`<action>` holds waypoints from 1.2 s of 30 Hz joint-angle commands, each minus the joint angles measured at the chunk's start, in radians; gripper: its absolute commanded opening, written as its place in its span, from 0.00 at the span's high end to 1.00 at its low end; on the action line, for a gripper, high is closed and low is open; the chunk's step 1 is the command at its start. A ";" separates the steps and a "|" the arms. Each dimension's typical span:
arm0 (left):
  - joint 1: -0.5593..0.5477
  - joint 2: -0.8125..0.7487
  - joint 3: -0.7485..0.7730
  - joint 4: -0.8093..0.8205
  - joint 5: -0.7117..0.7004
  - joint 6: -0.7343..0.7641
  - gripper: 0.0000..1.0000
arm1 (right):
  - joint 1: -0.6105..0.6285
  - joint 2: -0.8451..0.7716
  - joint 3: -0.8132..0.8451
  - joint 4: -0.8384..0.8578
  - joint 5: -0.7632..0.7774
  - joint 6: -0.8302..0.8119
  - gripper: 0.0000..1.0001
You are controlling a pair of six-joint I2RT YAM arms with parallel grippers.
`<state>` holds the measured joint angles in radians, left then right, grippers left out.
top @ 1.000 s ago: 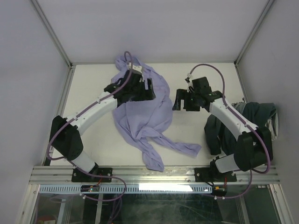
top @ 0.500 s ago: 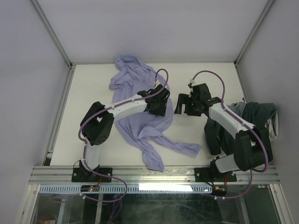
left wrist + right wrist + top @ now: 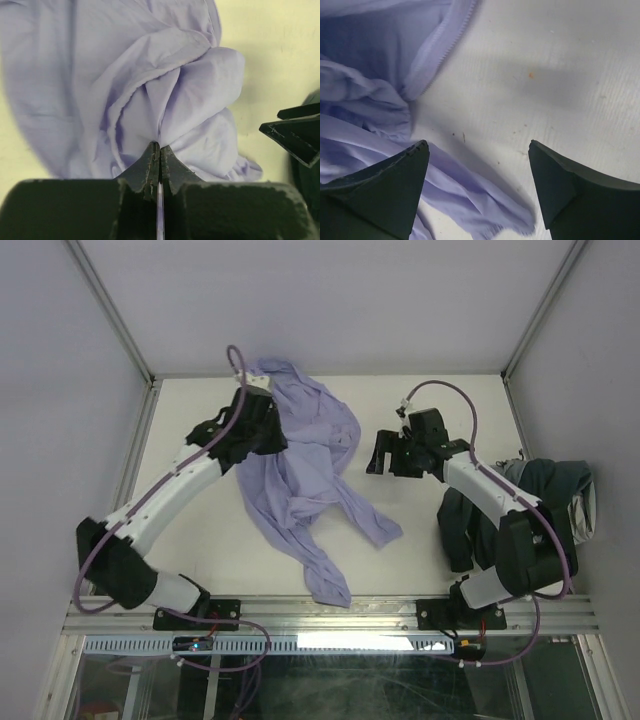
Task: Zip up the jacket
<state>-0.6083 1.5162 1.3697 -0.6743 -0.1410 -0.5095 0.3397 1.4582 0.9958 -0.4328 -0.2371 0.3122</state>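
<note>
The lavender jacket (image 3: 305,465) lies crumpled at the table's middle, with one sleeve trailing toward the front edge. My left gripper (image 3: 272,438) is at its back left part. In the left wrist view the gripper (image 3: 159,149) is shut on a fold of the jacket (image 3: 165,85), and the cloth bunches up ahead of the tips. My right gripper (image 3: 378,458) is open and empty just right of the jacket. In the right wrist view the gripper (image 3: 477,150) is over bare table and a sleeve end, with the jacket (image 3: 365,100) and its zipper edge (image 3: 451,42) to the left.
A dark grey-green garment (image 3: 525,500) is bunched at the table's right edge beside the right arm. White enclosure walls with metal posts (image 3: 140,360) close the back and sides. The right gripper's finger (image 3: 295,137) shows at the right of the left wrist view.
My left arm has swung from the jacket's right side to its back left, holding the cloth. The jacket shifted and the front right sleeve was drawn leftward. The right gripper barely moved.
</note>
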 commanded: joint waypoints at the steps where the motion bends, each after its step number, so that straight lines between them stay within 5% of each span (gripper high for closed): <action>1: 0.061 -0.192 -0.078 -0.079 -0.055 0.014 1.00 | 0.024 0.054 0.087 0.065 -0.055 -0.011 0.17; 12: 0.108 -0.459 -0.361 -0.060 -0.104 -0.109 1.00 | 0.108 0.269 0.249 0.184 -0.133 0.088 0.19; 27: 0.110 -0.455 -0.400 -0.005 -0.096 -0.137 1.00 | 0.162 0.531 0.269 0.488 -0.206 0.433 0.24; 33: 0.116 -0.420 -0.396 0.013 -0.117 -0.119 1.00 | 0.160 0.576 0.272 0.564 -0.238 0.458 0.51; 36: 0.126 -0.398 -0.391 0.031 -0.109 -0.110 1.00 | 0.137 0.569 0.300 0.520 -0.213 0.393 0.78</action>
<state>-0.5007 1.1000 0.9695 -0.7158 -0.2367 -0.6373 0.4969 2.0457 1.2579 0.0402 -0.4427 0.7368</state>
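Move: The jacket's zip edge lies about 10 cm left of the open right hand, 6 cm ahead and 7 cm below; the near sleeve's middle is some 12 cm behind that hand, 2 cm left and 8 cm lower. From the left hand, already holding bunched jacket cloth, the zip edge is some 18 cm right, 5 cm ahead, 16 cm down. The jacket's left edge, above which the cloth is taken, is about 9 cm left, 7 cm back, 17 cm below. The jacket's bunched cloth stays pinched in the shut left fingers, which swing it about 10 cm left and 7 cm back, first rising, then sinking, and hold there. The right hand follows the zip edge left, forward and down, rolling its left side up some 20 degrees and closing its fingers around the edge at the end. ##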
